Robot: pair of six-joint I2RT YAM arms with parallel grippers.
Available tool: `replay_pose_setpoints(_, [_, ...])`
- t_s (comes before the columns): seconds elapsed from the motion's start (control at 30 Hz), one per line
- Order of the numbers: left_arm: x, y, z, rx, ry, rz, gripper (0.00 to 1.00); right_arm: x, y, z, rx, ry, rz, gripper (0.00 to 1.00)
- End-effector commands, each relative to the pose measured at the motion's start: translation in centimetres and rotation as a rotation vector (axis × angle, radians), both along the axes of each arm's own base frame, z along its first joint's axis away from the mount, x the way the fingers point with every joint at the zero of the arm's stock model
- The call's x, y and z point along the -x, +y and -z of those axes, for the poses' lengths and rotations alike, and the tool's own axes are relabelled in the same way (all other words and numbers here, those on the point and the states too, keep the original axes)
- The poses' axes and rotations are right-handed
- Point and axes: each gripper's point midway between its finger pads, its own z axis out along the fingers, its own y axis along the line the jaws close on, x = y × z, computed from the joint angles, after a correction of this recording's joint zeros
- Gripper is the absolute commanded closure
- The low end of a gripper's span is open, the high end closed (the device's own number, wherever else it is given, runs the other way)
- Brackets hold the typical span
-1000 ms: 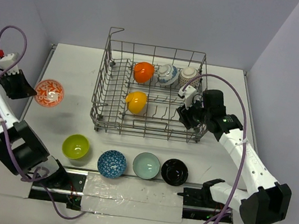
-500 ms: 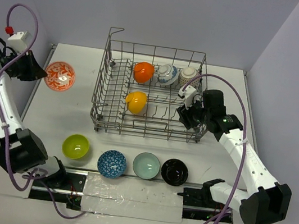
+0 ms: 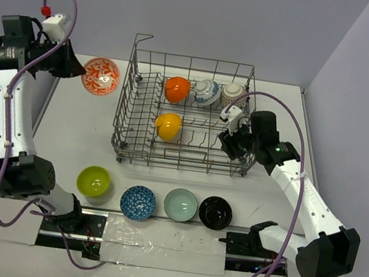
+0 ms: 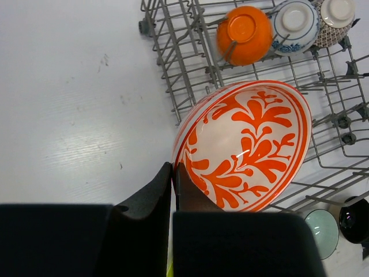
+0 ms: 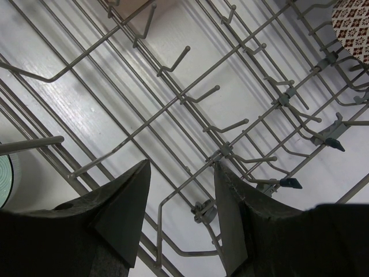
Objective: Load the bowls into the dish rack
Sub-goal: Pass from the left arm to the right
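Note:
My left gripper (image 4: 173,168) is shut on the rim of the red-and-white patterned bowl (image 3: 101,75), holding it in the air just left of the dish rack (image 3: 126,145); in the left wrist view that bowl (image 4: 248,144) fills the middle. In the rack stand an orange bowl (image 3: 177,89), a yellow bowl (image 3: 168,125), a blue-patterned bowl (image 3: 206,92) and a white-patterned bowl (image 3: 232,93). On the table in front lie lime green (image 3: 93,181), blue (image 3: 138,202), pale teal (image 3: 180,204) and black (image 3: 215,212) bowls. My right gripper (image 5: 180,173) hangs open over the rack's right end, empty.
The rack's raised wire loop (image 3: 142,40) stands at its back left corner, close to the held bowl. Upright tines (image 5: 199,95) fill the rack's floor under my right gripper. A taped strip (image 3: 161,244) runs along the near edge between the arm bases.
My left arm has lifted and carried the red-and-white bowl up and to the right, toward the rack's left side. The right arm has stayed still.

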Motion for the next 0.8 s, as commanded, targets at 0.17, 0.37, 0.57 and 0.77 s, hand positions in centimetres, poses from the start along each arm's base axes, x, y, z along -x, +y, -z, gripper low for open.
replay_pose_setpoints(0.17, [-2.3, -5.0, -2.5, -0.02, -0.044, 0.084, 1.0, 0.0, -0.1, -0.5, -0.001, -0.026, -0.004, 0.44])
replay_pose_setpoints(0.37, [-3.7, -8.9, -2.2, -0.037, -0.032, 0.154, 1.0, -0.1, -0.1, -0.3, 0.001, -0.017, -0.005, 0.44])
replay_pose_setpoints(0.57, [-4.6, -13.5, -0.2, -0.119, -0.005, 0.237, 1.0, 0.0, 0.1, -0.5, -0.007, -0.016, -0.01, 0.44])
replay_pose_setpoints(0.77, [-4.9, -17.7, 0.8, -0.159, 0.004, 0.344, 1.0, 0.0, 0.2, -0.4, -0.009, -0.006, -0.015, 0.45])
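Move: The left hand holds the red-patterned bowl by its rim; the right gripper that it is being taken towards waits some 46 cm to the right, about 8 cm farther back and 15 cm lower. In the rack, both some 25 cm below the left hand, the orange bowl lies roughly 14 cm ahead and 26 cm right, the yellow bowl also 26 cm right but about level with the hand. From the right hand, the red-patterned bowl is about 41 cm left, 9 cm ahead and 14 cm higher. The left arm carries the red-patterned bowl to the right, about 16 cm and gathering speed, drifting some 4 cm forward, so that it crosses above the rack's left rim towards the waiting right gripper and the near-shut fingers keep their pinch on the bowl's rim. Height holds at first, then the hand sinks about 3 cm over the second half, while the wrist swings steadily clockwise by some 20 degrees, bringing the fingers round to point more to the right. ##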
